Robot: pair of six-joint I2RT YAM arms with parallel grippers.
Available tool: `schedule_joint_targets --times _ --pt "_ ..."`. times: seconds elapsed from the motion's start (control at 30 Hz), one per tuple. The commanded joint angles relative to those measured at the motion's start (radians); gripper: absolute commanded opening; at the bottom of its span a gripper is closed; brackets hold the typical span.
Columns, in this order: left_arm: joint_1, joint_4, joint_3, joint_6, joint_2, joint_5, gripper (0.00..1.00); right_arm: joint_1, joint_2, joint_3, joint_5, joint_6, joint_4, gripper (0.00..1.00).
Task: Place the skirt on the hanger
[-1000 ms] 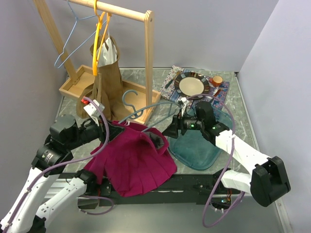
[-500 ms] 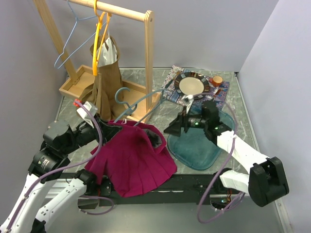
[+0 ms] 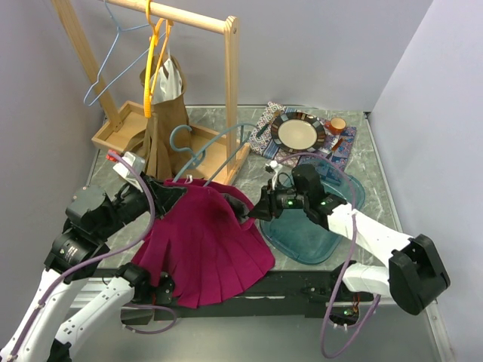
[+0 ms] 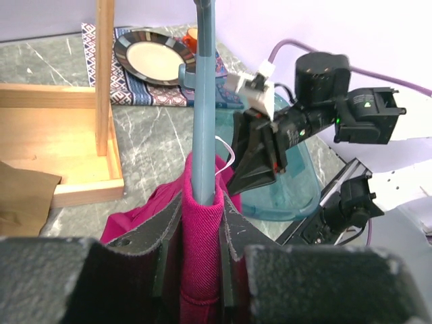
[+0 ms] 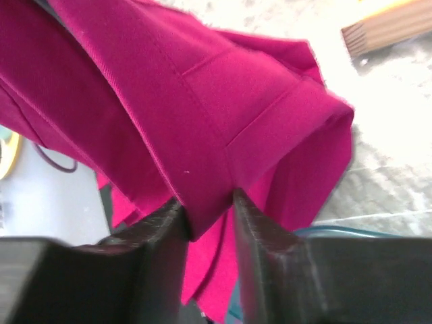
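The magenta pleated skirt [image 3: 211, 245] hangs from my left gripper [image 3: 162, 192] over the table's front. In the left wrist view that gripper [image 4: 202, 223] is shut on the skirt's waistband [image 4: 201, 236], with one arm of the blue-grey hanger [image 4: 204, 101] tucked inside the fabric. The hanger's hook [image 3: 181, 139] points up toward the rack. My right gripper [image 3: 253, 211] is at the skirt's right edge. In the right wrist view its jaws [image 5: 209, 209] pinch a fold of the skirt [image 5: 202, 101].
A wooden clothes rack [image 3: 230, 90] stands at the back left, carrying a brown garment [image 3: 162, 128] on an orange hanger [image 3: 153, 60] and a light-blue wire hanger [image 3: 113, 68]. A plate [image 3: 296, 132] on patterned cloth and a small orange cup [image 3: 337, 124] sit behind a teal mat [image 3: 317, 226].
My right gripper opened wide, moved left to the skirt and closed on its edge. The hanger and the skirt's waistband shifted left and rose with the left gripper.
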Motion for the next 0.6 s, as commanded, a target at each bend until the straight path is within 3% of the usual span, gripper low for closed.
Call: schedule_joint_targets --times 0.0,0.07,0.37,0.57 --pt "0.004 0.136 0.064 -0.009 0.0 -0.011 0.01 0.015 0.045 0.086 0.025 -0.024 -0.015 0.09" --pt "0.004 0.118 0.062 0.027 0.003 0.038 0.01 0.012 0.046 0.112 0.046 -0.032 -0.069 0.0" --pt "0.004 0.003 0.059 0.192 -0.023 0.141 0.01 -0.281 0.071 0.323 -0.173 0.03 -0.153 0.0" --pt "0.004 -0.008 0.038 0.245 -0.014 0.193 0.01 -0.317 0.153 0.459 -0.297 -0.03 -0.281 0.0"
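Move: The skirt's waist edge lies right between the right hand's open fingers. From there the hanger's free end is about 19 cm ahead and 15 above, 1 to the right; the basket's middle is some 22 to the right, 8 ahead, 13 below. From the left hand, which already holds the hanger and skirt together, that waist edge is roughly 26 cm to the right, 1 ahead and 13 below. The right fingers pinch the skirt's waist, then carry it about 10 cm up and 8 forward towards the hanger's free end. ##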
